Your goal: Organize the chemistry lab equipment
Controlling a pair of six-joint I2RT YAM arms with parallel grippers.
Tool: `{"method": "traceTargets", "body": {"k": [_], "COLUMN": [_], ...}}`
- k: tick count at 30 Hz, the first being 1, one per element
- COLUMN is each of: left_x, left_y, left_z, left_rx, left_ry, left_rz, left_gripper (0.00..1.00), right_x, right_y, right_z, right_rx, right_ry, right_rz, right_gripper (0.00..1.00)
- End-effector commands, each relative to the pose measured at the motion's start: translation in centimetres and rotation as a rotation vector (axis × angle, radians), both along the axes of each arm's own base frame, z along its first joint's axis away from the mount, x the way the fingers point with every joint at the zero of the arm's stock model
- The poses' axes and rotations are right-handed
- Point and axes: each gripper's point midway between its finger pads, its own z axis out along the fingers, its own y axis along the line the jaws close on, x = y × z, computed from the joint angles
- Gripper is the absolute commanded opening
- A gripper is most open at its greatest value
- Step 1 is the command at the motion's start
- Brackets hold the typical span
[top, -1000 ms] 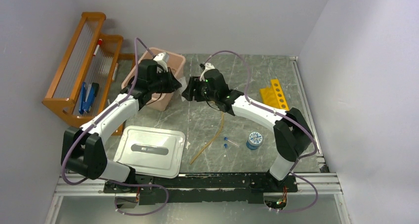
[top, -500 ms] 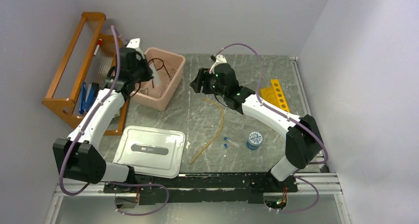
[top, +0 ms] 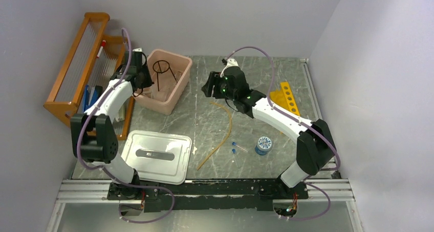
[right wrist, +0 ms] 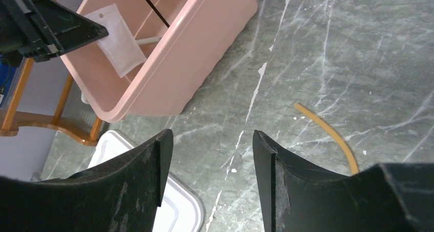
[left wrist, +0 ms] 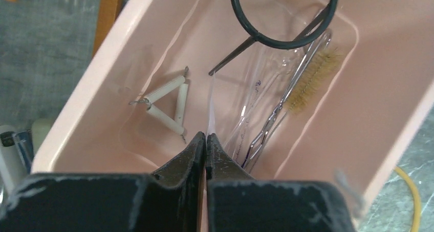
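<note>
My left gripper [left wrist: 205, 135] hangs over the pink tub [left wrist: 102, 73] at its left side, shut on a thin white square sheet, the gauze [right wrist: 120, 42], which shows edge-on past the fingertips. In the tub lie the black tripod ring [left wrist: 284, 17], the wire triangle [left wrist: 166, 101], a brush [left wrist: 312, 78] and metal tongs [left wrist: 271, 119]. My right gripper [right wrist: 212, 134] stands open and empty above the table, right of the tub. The tan rubber tube [top: 222, 132], blue-capped vials [top: 234, 147], round blue jar and yellow tube rack [top: 284, 98] rest on the table.
The white lid [top: 156, 155] lies at the near left, just below the right gripper's fingers in its wrist view. The orange wooden rack [top: 84, 68] stands along the left wall behind the left arm. Walls close in the back and right.
The left arm has swung from the tub's right edge to its left side, uncovering the tripod ring. The right gripper has drawn back a little to the right.
</note>
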Motion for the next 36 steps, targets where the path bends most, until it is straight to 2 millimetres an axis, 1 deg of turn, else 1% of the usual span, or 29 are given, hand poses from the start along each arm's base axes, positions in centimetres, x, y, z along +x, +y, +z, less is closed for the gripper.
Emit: {"method": "traceTargets", "body": {"k": [1, 2, 4, 5, 6, 8, 10, 12, 17, 20, 23, 24, 25, 27, 29, 32, 36], "left_x": [1.6, 1.7, 1.8, 1.8, 1.9, 2.1, 2.0, 1.9, 0.6, -0.7, -3.1, -3.9, -5.0, -6.7, -8.2, -10.0, -11.9], "left_y": [-0.3, -0.4, 0.0, 0.2, 0.3, 0.1, -0.3, -1.2, -4.0, -6.6, -11.7, -13.3, -15.1, -17.8, -19.7, -21.7, -23.3], "left_z": [-0.4, -1.1, -1.8, -1.8, -1.5, -0.2, 1.5, 3.2, 6.2, 8.3, 10.6, 11.0, 11.6, 12.0, 12.4, 13.0, 13.3], "left_rx": [-0.036, -0.040, -0.028, -0.019, -0.010, -0.006, -0.010, -0.042, -0.139, -0.187, -0.240, -0.240, -0.248, -0.258, -0.276, -0.305, -0.334], "left_ry": [0.004, 0.026, 0.059, 0.062, 0.055, 0.035, 0.023, -0.003, -0.048, -0.095, -0.163, -0.178, -0.198, -0.217, -0.229, -0.250, -0.270], "left_rz": [-0.032, -0.034, -0.028, -0.024, -0.022, -0.046, -0.083, -0.128, -0.238, -0.356, -0.582, -0.645, -0.723, -0.825, -0.898, -0.977, -1.029], "left_gripper": [0.09, 0.11, 0.17, 0.19, 0.23, 0.31, 0.40, 0.43, 0.48, 0.52, 0.58, 0.61, 0.64, 0.70, 0.72, 0.71, 0.70], "right_x": [0.0, 0.0, 0.1, 0.1, 0.1, 0.1, 0.1, -0.2, -1.7, -2.8, -4.3, -4.8, -5.1, -5.8, -6.2, -6.6, -7.1], "right_y": [-1.4, -1.5, -2.0, -2.3, -2.7, -3.4, -4.4, -5.3, -7.5, -8.8, -9.8, -10.1, -10.5, -11.6, -12.9, -14.7, -16.1], "right_z": [0.7, 0.7, 0.6, 0.5, 0.3, -0.2, -1.0, -2.0, -5.4, -6.8, -7.5, -7.8, -7.9, -8.2, -8.5, -8.7, -9.4], "right_rx": [-0.001, -0.003, -0.013, -0.022, -0.033, -0.062, -0.101, -0.146, -0.258, -0.317, -0.370, -0.387, -0.401, -0.435, -0.475, -0.528, -0.601], "right_ry": [-0.006, -0.005, -0.005, -0.003, 0.000, 0.012, 0.034, 0.061, 0.166, 0.211, 0.239, 0.251, 0.265, 0.288, 0.306, 0.324, 0.353], "right_rz": [-0.049, -0.058, -0.078, -0.090, -0.104, -0.132, -0.166, -0.193, -0.245, -0.255, -0.220, -0.213, -0.219, -0.245, -0.285, -0.328, -0.298], "right_gripper": [0.62, 0.62, 0.62, 0.62, 0.62, 0.62, 0.62, 0.63, 0.63, 0.61, 0.59, 0.58, 0.58, 0.58, 0.58, 0.58, 0.59]}}
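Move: The left hand holds the white packet inside the pink tub, whose middle lies about 5 cm right, 1 cm ahead and 8 cm below; the tripod ring is some 6 cm ahead, 5 cm right and 3 cm down. From the right hand, the blue-capped tubes lie roughly 16 cm back, 14 cm right and 20 cm down; the blue-lidded jar 15 cm back, 24 cm right, 17 cm down. Left hand opens, releasing the packet, then swings 20 cm right and up; right descends rightward towards the tubes. ##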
